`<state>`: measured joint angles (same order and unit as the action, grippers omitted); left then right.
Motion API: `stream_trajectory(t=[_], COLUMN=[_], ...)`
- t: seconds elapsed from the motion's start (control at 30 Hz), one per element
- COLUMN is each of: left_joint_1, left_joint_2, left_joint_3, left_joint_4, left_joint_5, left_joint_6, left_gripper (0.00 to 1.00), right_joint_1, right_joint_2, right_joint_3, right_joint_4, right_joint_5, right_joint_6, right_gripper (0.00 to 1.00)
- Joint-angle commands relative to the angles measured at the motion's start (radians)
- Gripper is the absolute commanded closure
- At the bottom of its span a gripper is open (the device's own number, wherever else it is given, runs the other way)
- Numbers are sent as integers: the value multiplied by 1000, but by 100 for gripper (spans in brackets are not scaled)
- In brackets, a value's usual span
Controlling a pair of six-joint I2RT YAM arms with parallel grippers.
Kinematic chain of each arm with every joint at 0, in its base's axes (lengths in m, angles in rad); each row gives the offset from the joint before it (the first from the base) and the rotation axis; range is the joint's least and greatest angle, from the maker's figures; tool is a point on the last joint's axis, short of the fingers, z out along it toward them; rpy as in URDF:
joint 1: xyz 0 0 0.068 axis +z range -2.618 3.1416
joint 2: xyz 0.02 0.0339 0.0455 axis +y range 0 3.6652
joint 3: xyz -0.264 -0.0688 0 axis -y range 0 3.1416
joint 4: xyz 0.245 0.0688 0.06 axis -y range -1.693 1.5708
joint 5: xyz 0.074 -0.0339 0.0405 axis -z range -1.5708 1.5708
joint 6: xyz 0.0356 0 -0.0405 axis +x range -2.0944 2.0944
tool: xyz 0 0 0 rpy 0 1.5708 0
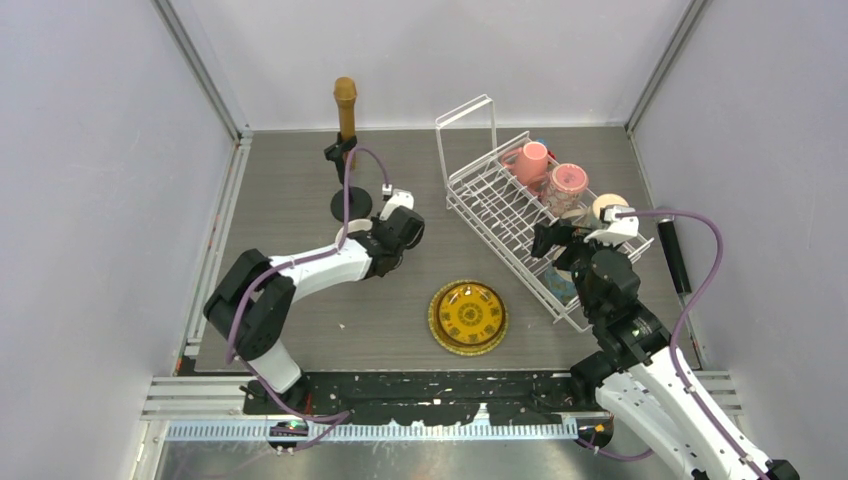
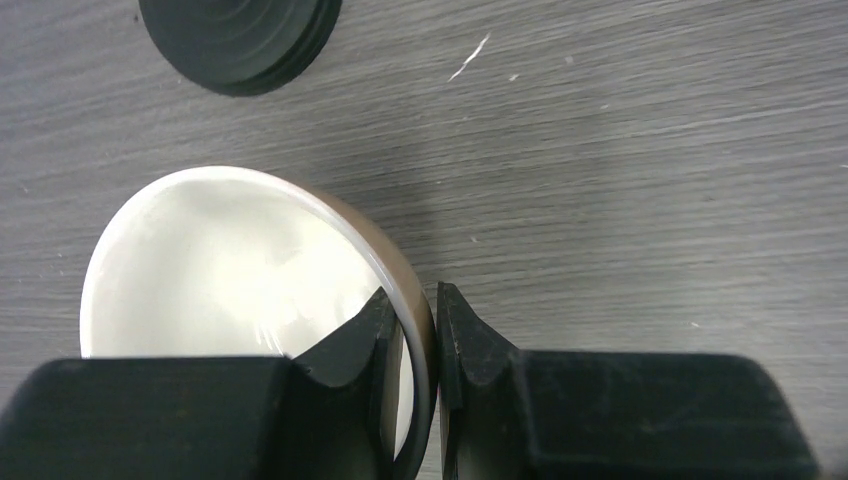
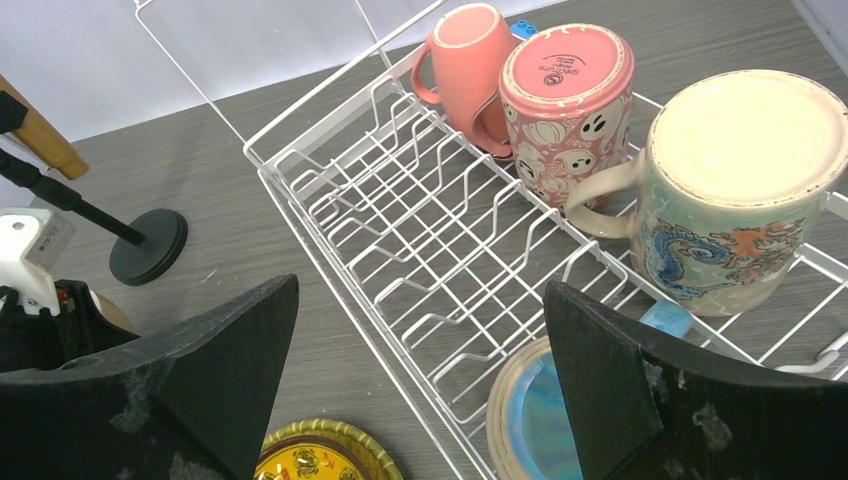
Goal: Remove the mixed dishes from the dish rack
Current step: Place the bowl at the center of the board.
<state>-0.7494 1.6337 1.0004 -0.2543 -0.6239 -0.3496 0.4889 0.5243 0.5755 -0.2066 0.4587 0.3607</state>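
Observation:
My left gripper (image 2: 430, 340) is shut on the rim of a bowl (image 2: 230, 270), brown outside and white inside, low over the table near the microphone stand's base (image 2: 240, 40). In the top view the left gripper (image 1: 400, 225) covers the bowl. The white wire dish rack (image 3: 400, 200) holds three upturned mugs: pink (image 3: 465, 60), pink patterned (image 3: 565, 100) and cream with a dragon (image 3: 740, 180). A beige dish with a blue inside (image 3: 530, 420) lies at its near end. My right gripper (image 3: 420, 300) hangs open above that end. A yellow patterned plate (image 1: 468, 317) lies flat on the table.
The brown microphone on its black stand (image 1: 345, 120) rises at the back left of the rack (image 1: 500, 215). A black cylinder (image 1: 675, 255) lies by the right wall. Grey walls close in the table on three sides.

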Motion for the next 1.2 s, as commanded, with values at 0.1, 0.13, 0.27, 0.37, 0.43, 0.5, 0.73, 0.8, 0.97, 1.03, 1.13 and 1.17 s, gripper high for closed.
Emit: stream_trajectory(t=[0.1, 0.13, 0.27, 0.37, 0.43, 0.5, 0.73, 0.8, 0.97, 1.03, 1.13, 1.17], left_joint_1=[80, 83, 84, 85, 86, 87, 86, 87, 85, 87, 86, 86], left_joint_2=[15, 18, 26, 33, 41, 48, 53, 48, 26, 8, -31, -49], left_joint_3=[-31, -34, -43, -47, -43, -43, -51, -55, -67, -71, -77, -79], left_joint_4=[121, 121, 121, 119, 113, 110, 108, 110, 117, 128, 154, 165], left_joint_5=[-4, 1, 4, 12, 14, 18, 44, 45, 68, 92, 139, 156], left_joint_6=[-95, -95, -99, -99, -105, -111, -117, -118, -117, -116, -84, -74], left_gripper=[100, 100, 96, 89, 88, 84, 69, 60, 27, 13, 1, 0], right_joint_1=[0, 0, 0, 0, 0, 1, 0, 0, 0, 0, 0, 0], right_joint_2=[22, 25, 53, 67, 80, 101, 123, 123, 145, 165, 209, 219], right_joint_3=[26, 28, 40, 54, 68, 87, 122, 128, 174, 203, 261, 287], right_joint_4=[50, 49, 44, 31, 12, -31, -94, -107, -187, -236, -358, -380], right_joint_5=[18, 19, 38, 44, 49, 70, 127, 146, 192, 207, 243, 247], right_joint_6=[-1, -4, 18, 35, 40, 44, 72, 78, 82, 88, 107, 109], right_gripper=[0, 0, 0, 0, 0, 0, 0, 0, 0, 0, 0, 0])
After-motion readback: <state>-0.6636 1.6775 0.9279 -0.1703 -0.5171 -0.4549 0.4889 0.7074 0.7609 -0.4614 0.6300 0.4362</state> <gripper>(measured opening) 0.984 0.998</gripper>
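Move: My left hand grips the right rim of the bowl, whose middle hangs about 5 cm to its left; the free board spot for it lies some 8 cm left and 8 cm below. From that hand the microphone stand's foot is 7 cm ahead and 9 cm left, and the yellow plates 12 cm back and 10 cm right. My empty right hand has the blue mug about 16 cm below, 2 cm ahead and 3 cm right. I lower the bowl about 4 cm onto the bare board with my left hand, swinging some 2 cm left at first, then easing straight down. There I hold still and spread the fingers from their pinch to nearly full width, leaving them astride the rim. Meanwhile my open right hand shifts slightly right over the rack, tipping down and turning clockwise about 10 degrees each. ##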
